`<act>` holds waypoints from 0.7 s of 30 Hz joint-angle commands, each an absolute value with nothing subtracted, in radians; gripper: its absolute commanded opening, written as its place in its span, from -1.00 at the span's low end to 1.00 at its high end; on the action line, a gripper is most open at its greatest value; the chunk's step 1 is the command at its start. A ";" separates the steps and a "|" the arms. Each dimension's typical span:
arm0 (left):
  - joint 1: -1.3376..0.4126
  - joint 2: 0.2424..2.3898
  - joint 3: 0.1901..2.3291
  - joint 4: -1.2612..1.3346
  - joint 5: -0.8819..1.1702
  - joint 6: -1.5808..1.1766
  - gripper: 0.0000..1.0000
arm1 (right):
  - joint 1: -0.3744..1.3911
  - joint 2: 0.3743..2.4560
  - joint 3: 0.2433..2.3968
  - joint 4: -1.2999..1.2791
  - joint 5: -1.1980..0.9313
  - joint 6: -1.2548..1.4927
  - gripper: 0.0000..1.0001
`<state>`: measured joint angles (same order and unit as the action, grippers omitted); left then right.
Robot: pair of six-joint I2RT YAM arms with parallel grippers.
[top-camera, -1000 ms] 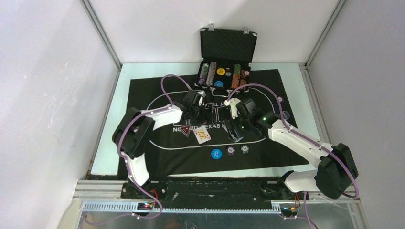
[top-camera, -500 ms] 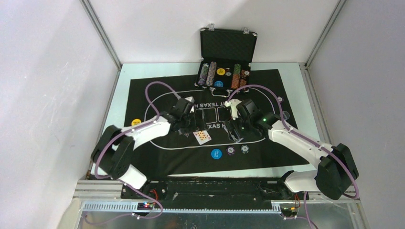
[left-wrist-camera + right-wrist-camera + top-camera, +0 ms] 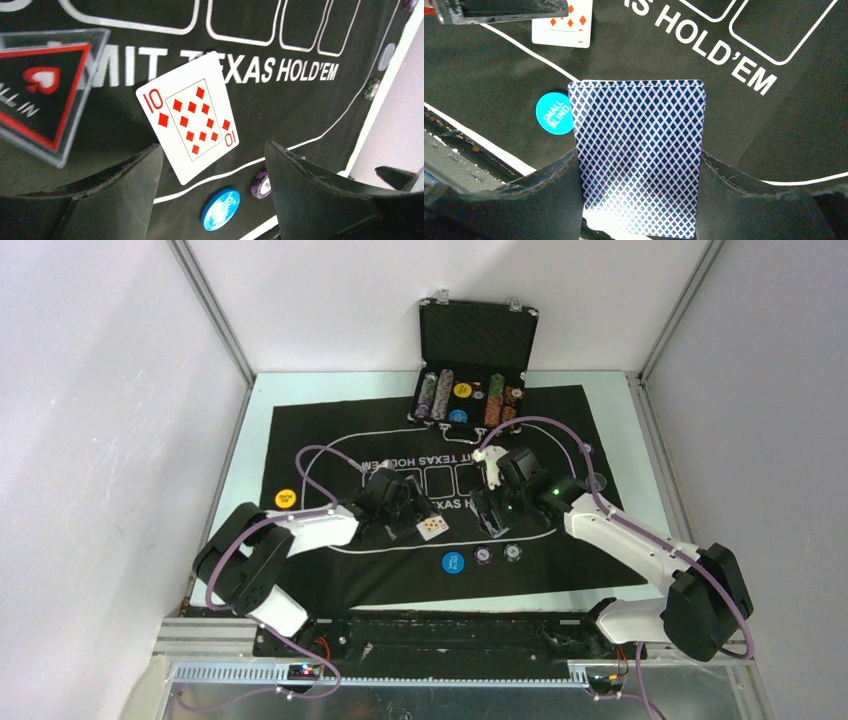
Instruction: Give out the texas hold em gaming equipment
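A ten of diamonds card [image 3: 190, 117] lies face up on the black felt mat [image 3: 300, 107]. My left gripper [image 3: 214, 150] hovers over the card's near end, open, with one finger on each side and nothing held. In the top view the left gripper [image 3: 400, 510] sits just left of the card [image 3: 432, 527]. My right gripper [image 3: 639, 155] is shut on a deck of blue-backed cards [image 3: 639, 130], held upright above the mat to the right [image 3: 492, 512]. A blue small blind button [image 3: 453, 562], a purple chip [image 3: 483, 556] and a grey chip [image 3: 513, 553] lie near the front line.
The open black case [image 3: 475, 335] stands at the back with rows of chips and buttons. A yellow button [image 3: 286, 498] lies on the mat's left side. A clear triangular ALL IN plaque [image 3: 45, 95] rests left of the card. Two small chips [image 3: 597, 480] lie at the right.
The left arm has swung back toward the near side and come down over the ten of diamonds, uncovering the yellow button. The card has shifted slightly right. The right arm has held still.
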<state>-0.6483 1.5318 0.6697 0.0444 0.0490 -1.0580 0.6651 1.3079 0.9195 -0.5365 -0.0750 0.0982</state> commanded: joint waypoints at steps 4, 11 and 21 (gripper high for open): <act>-0.660 1.638 0.702 0.097 0.013 -1.123 0.52 | 0.661 1.255 0.919 -0.484 -0.051 0.107 -1.00; -0.660 1.689 0.765 0.058 -0.063 -1.109 0.29 | 0.653 1.252 0.918 -0.483 -0.041 0.110 -1.00; -0.661 1.791 0.825 0.122 -0.118 -1.122 -0.15 | 0.643 1.239 0.919 -0.490 -0.030 0.115 -1.00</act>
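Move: The ten of diamonds lies almost under the left hand, about 2 cm ahead, 2 cm to its right and 3 cm below. The all-in triangle is some 8 cm to the hand's left and 2 cm ahead; the blue small blind button is roughly 10 cm back and 8 cm right; the middle card box is about 9 cm ahead and 4 cm right. From the deck-holding right hand, the ten lies some 13 cm left, 2 cm back and 9 cm down. Forward and to the right, sinking slightly, the left hand travels about 5 cm low over the mat towards the card boxes. Its fingers close to roughly half their opening while the left fingertip bears on the ten's left long edge and pushes the card along, fingers still pointing down at a slant. ##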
